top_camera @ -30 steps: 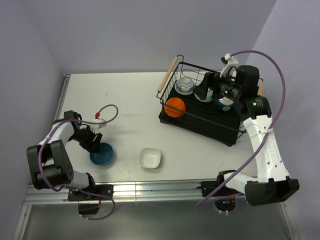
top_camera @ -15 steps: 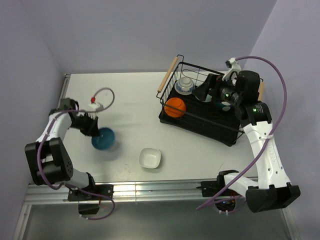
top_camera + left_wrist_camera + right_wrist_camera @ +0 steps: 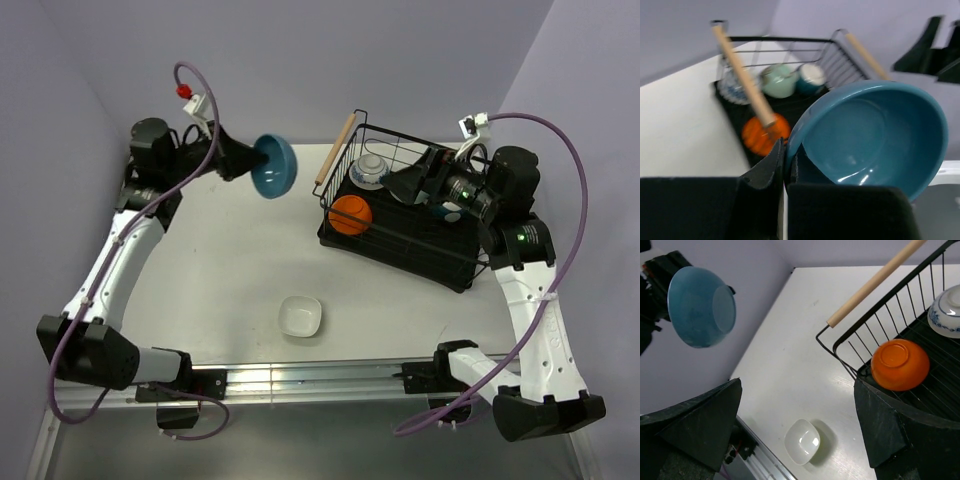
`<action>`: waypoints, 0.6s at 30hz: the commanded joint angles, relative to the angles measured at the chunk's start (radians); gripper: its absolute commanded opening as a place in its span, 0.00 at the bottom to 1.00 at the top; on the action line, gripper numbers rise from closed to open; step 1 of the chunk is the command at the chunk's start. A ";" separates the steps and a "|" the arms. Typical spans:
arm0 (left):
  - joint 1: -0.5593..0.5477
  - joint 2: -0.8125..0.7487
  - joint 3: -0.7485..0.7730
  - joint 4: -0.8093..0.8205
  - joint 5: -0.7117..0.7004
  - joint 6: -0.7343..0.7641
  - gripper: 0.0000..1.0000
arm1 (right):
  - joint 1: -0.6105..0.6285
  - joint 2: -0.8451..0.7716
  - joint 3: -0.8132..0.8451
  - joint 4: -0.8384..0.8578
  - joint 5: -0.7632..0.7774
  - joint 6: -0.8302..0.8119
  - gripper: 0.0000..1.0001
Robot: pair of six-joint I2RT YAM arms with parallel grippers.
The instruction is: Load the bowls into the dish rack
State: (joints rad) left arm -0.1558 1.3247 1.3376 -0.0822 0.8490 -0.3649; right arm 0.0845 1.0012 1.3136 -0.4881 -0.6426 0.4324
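Note:
My left gripper (image 3: 247,160) is shut on the rim of a blue bowl (image 3: 273,166), held in the air on its side just left of the dish rack (image 3: 398,243). In the left wrist view the fingertips (image 3: 776,152) pinch the blue bowl (image 3: 875,135) at its rim. The rack holds an upturned orange bowl (image 3: 350,214), a blue-and-white patterned bowl (image 3: 370,172), a mint bowl (image 3: 778,80) and one more bowl (image 3: 811,77). A squarish white bowl (image 3: 300,316) sits on the table near the front. My right gripper (image 3: 415,172) hovers open and empty over the rack.
The rack's near wooden handle (image 3: 336,148) lies close to the held bowl. Lilac walls stand at the left, back and right. The table's front metal rail (image 3: 300,380) runs just beyond the white bowl (image 3: 802,441).
My left gripper shut on the blue bowl at the front left, lifted it off the table and carried it up and back toward the rack. The right gripper drew back a little.

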 commanded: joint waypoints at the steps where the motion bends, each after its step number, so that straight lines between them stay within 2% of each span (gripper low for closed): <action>1: -0.085 0.066 0.043 0.322 -0.014 -0.354 0.00 | -0.005 -0.013 0.062 0.072 -0.049 0.043 1.00; 2: -0.102 0.083 0.051 0.353 -0.010 -0.409 0.00 | -0.003 -0.012 0.067 0.071 -0.051 0.048 1.00; 9: -0.253 0.260 0.124 0.472 -0.021 -0.499 0.00 | -0.003 -0.032 0.021 0.098 -0.026 0.107 1.00; 18: -0.390 0.416 0.284 0.388 -0.054 -0.434 0.00 | 0.035 0.007 0.012 0.134 -0.022 0.172 1.00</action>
State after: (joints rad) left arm -0.5144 1.7382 1.5440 0.2680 0.8112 -0.8017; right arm 0.0998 0.9951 1.3090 -0.4080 -0.6662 0.5701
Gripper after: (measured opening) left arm 0.053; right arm 0.997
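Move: The blue bowl is already held by its rim in the left hand. The right hand's open fingers wait about 29 cm to the right of the left hand, 6 cm nearer the bases and level with it. From the left hand, the orange bowl in the dish rack lies some 22 cm right, 6 cm ahead and 33 cm below, and the patterned bowl 28 cm right, 18 cm ahead and as low. From the right hand, the blue bowl is about 25 cm left, 5 cm ahead, level. The blue bowl, kept shut in the left fingers, is carried about 17 cm to the right at nearly constant height, towards the right gripper, while the left wrist swings some 20 degrees clockwise with a slight roll. The right hand stays wide open and nearly in place, easing up about 2 cm. ##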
